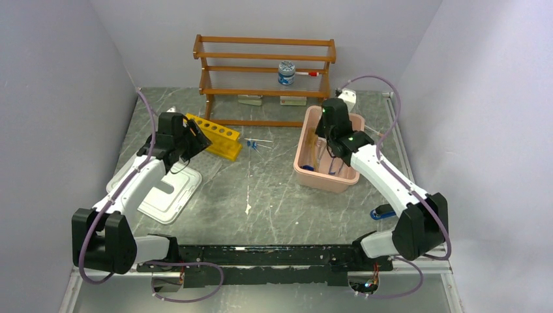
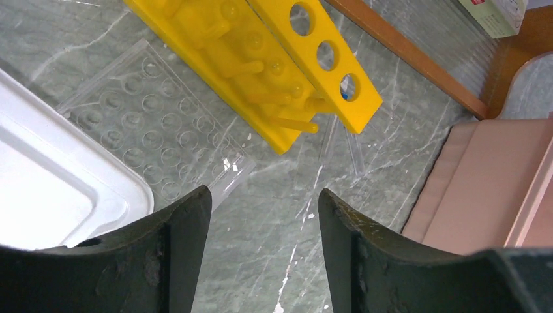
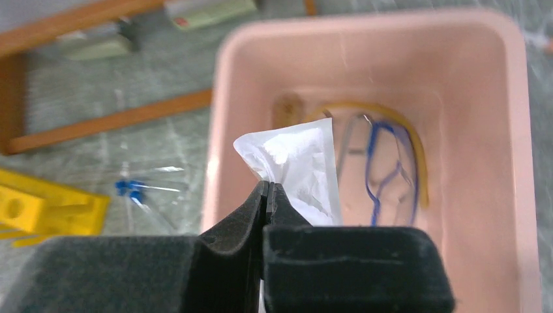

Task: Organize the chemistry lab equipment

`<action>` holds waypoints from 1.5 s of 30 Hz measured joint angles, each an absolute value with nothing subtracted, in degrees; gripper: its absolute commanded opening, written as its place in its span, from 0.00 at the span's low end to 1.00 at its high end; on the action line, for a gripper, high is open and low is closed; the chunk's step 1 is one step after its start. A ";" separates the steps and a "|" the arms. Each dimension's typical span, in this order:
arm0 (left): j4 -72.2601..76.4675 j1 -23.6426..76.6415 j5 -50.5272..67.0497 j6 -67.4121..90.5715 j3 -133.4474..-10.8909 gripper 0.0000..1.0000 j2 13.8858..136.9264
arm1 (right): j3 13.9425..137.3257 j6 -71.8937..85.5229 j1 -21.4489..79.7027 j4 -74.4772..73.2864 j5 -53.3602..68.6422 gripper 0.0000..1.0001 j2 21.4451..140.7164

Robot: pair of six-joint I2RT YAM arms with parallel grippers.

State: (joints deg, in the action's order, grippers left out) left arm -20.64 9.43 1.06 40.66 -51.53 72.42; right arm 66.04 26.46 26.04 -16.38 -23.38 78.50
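The yellow test-tube rack (image 1: 218, 137) stands upright on the table at the left (image 2: 261, 72) (image 3: 45, 208). My left gripper (image 1: 195, 140) hovers just in front of it, open and holding nothing (image 2: 264, 195). Three small blue-capped tubes (image 1: 255, 144) lie loose between the rack and the pink bin (image 3: 130, 189). My right gripper (image 1: 334, 147) hangs over the pink bin (image 1: 306, 171), shut on a crumpled white packet (image 3: 300, 163) pinched at its tips (image 3: 269, 186). On the bin's floor lie a tan hose (image 3: 420, 156) and blue wire tongs (image 3: 385, 163).
A wooden shelf (image 1: 264, 65) stands at the back with a white-lidded jar (image 1: 286, 72) on it. A white lid (image 1: 166, 192) and a clear well plate (image 2: 150, 124) lie near the left arm. A blue-and-black tool (image 1: 383, 212) rests by the right arm's base.
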 measured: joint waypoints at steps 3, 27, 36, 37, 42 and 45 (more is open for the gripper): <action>-19.84 9.43 1.61 40.69 -51.64 0.64 72.97 | 64.07 30.57 25.58 -19.81 -25.93 0.00 79.83; -15.81 9.87 6.00 39.77 -51.62 0.62 74.59 | 55.44 36.91 23.77 -23.94 -30.09 0.40 83.44; -17.69 9.87 5.34 38.76 -51.94 0.62 74.70 | 62.19 29.61 24.36 -21.34 -18.68 0.45 79.35; -18.31 9.87 4.97 38.30 -52.25 0.62 74.70 | 62.87 28.77 24.69 -20.64 -17.34 0.46 78.76; -21.21 9.87 2.61 35.44 -55.70 0.66 74.00 | 65.49 24.36 29.19 -17.04 -11.44 0.50 77.34; -21.30 9.85 1.34 32.97 -57.06 0.72 72.84 | 66.48 21.41 33.74 -15.27 -9.39 0.50 77.91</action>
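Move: My right hand still pinches the white packet high over the pink bin, whose middle lies about 3 cm back, 3 cm right and 15 cm below. The blue-tipped pieces lie on the table about 21 cm left and 2 cm ahead, roughly 20 cm down; an orange-ended rod lies beyond the bin's other side, some 17 cm right and 6 cm ahead. From my empty left hand, the bin is about 43 cm right, 2 cm ahead and 7 cm lower. I lower the packet about 13 cm into the bin, drawing back and right some 5 cm each way while my right wrist tips down. At the bottom I open my fingers halfway to let go, then rise about as far and swing left over the left rim towards the blue-tipped pieces. My open left hand drifts slightly right, then lifts about 3 cm, touching nothing. ##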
